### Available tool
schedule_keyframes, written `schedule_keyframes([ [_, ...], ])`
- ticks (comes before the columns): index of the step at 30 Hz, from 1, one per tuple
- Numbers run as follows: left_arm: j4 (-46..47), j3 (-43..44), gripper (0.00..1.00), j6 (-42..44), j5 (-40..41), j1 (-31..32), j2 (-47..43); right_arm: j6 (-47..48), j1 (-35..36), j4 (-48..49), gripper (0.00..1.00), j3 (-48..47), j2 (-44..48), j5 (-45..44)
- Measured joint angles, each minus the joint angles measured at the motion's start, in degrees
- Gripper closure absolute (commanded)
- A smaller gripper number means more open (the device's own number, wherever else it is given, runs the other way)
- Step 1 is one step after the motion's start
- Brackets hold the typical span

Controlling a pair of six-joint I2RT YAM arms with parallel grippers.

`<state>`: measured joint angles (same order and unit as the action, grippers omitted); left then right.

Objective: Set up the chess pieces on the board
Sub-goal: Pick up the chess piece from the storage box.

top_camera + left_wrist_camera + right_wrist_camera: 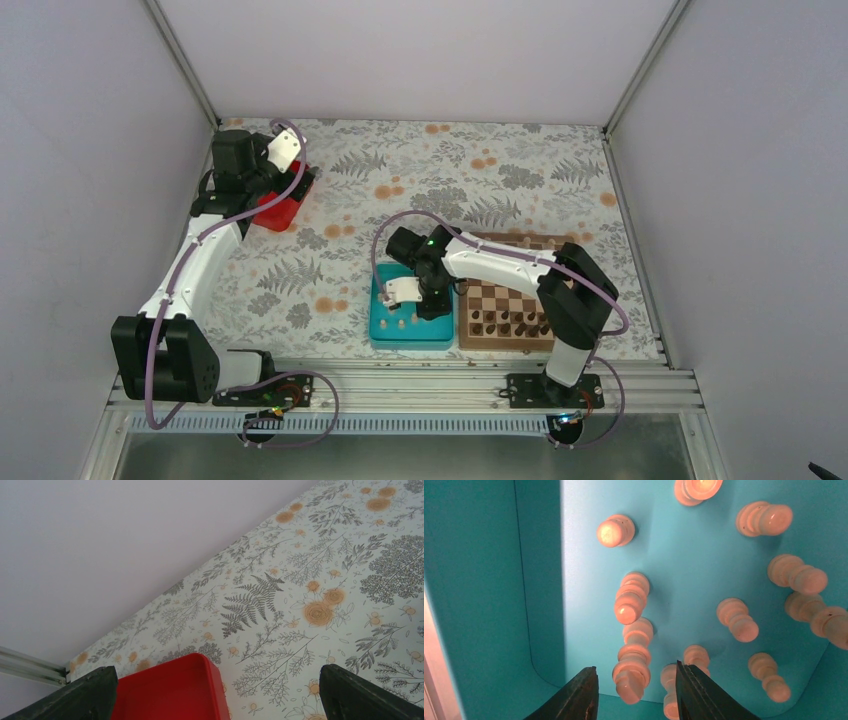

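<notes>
Several pale chess pieces (pixel 736 620) stand in a teal tray (pixel 484 580). In the top view the tray (pixel 385 335) lies just left of the board (pixel 505 300). My right gripper (pixel 636 669) is down inside the tray, open. One tall pale piece (pixel 631 680) stands between its jaws with a gap on each side. Another pale piece (pixel 670 690) stands partly behind the right finger (pixel 704 695). From above, the right gripper (pixel 432 300) hangs over the tray's right half. My left gripper (pixel 217 672) is open and holds nothing.
Dark brown chessmen (pixel 510 325) stand in rows on the board's near side. A red bin (pixel 280 208) sits at the back left under the left gripper; its corner (pixel 200 680) shows between the fingers. A flowered cloth (pixel 400 180) covers the table.
</notes>
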<state>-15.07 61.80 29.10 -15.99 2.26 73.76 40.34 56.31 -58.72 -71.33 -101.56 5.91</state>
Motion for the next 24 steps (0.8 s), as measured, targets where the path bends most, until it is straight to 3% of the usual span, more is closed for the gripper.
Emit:
schedule_keyframes([
  [15,0.0,0.0,0.0,0.0,-0.2,0.0,0.0,-0.4,0.3,0.9,0.82,0.0,-1.8,0.9],
  [24,0.0,0.0,0.0,0.0,-0.2,0.0,0.0,-1.2,-0.3,-1.6,0.84,-2.4,0.9,0.3],
])
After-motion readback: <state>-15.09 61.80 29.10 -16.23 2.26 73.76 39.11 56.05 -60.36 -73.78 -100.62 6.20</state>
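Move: The tall chess piece at the back right of the blue storage box stands right between the right hand's half-open fingers, its middle about 3 cm below the hand point. A shorter piece is some 3 cm left and 1 cm back. Two small pieces are on the other side, one about 2 cm ahead and 3 cm right, the other about 3 cm ahead and 1 cm right, all roughly 4 cm below. From the left hand the tall piece lies about 25 cm back, 27 cm right and 23 cm down. The right hand stays over the tall chess piece and closes its fingers from a bit under half open, sinking about 1 cm as they shut, until the pads pinch the piece's upper part. Then, with the fingers keeping that grip and still pointing down, it reverses and starts straight up out of the storage box, rising some 2.5 cm from its lowest point and speeding up. ##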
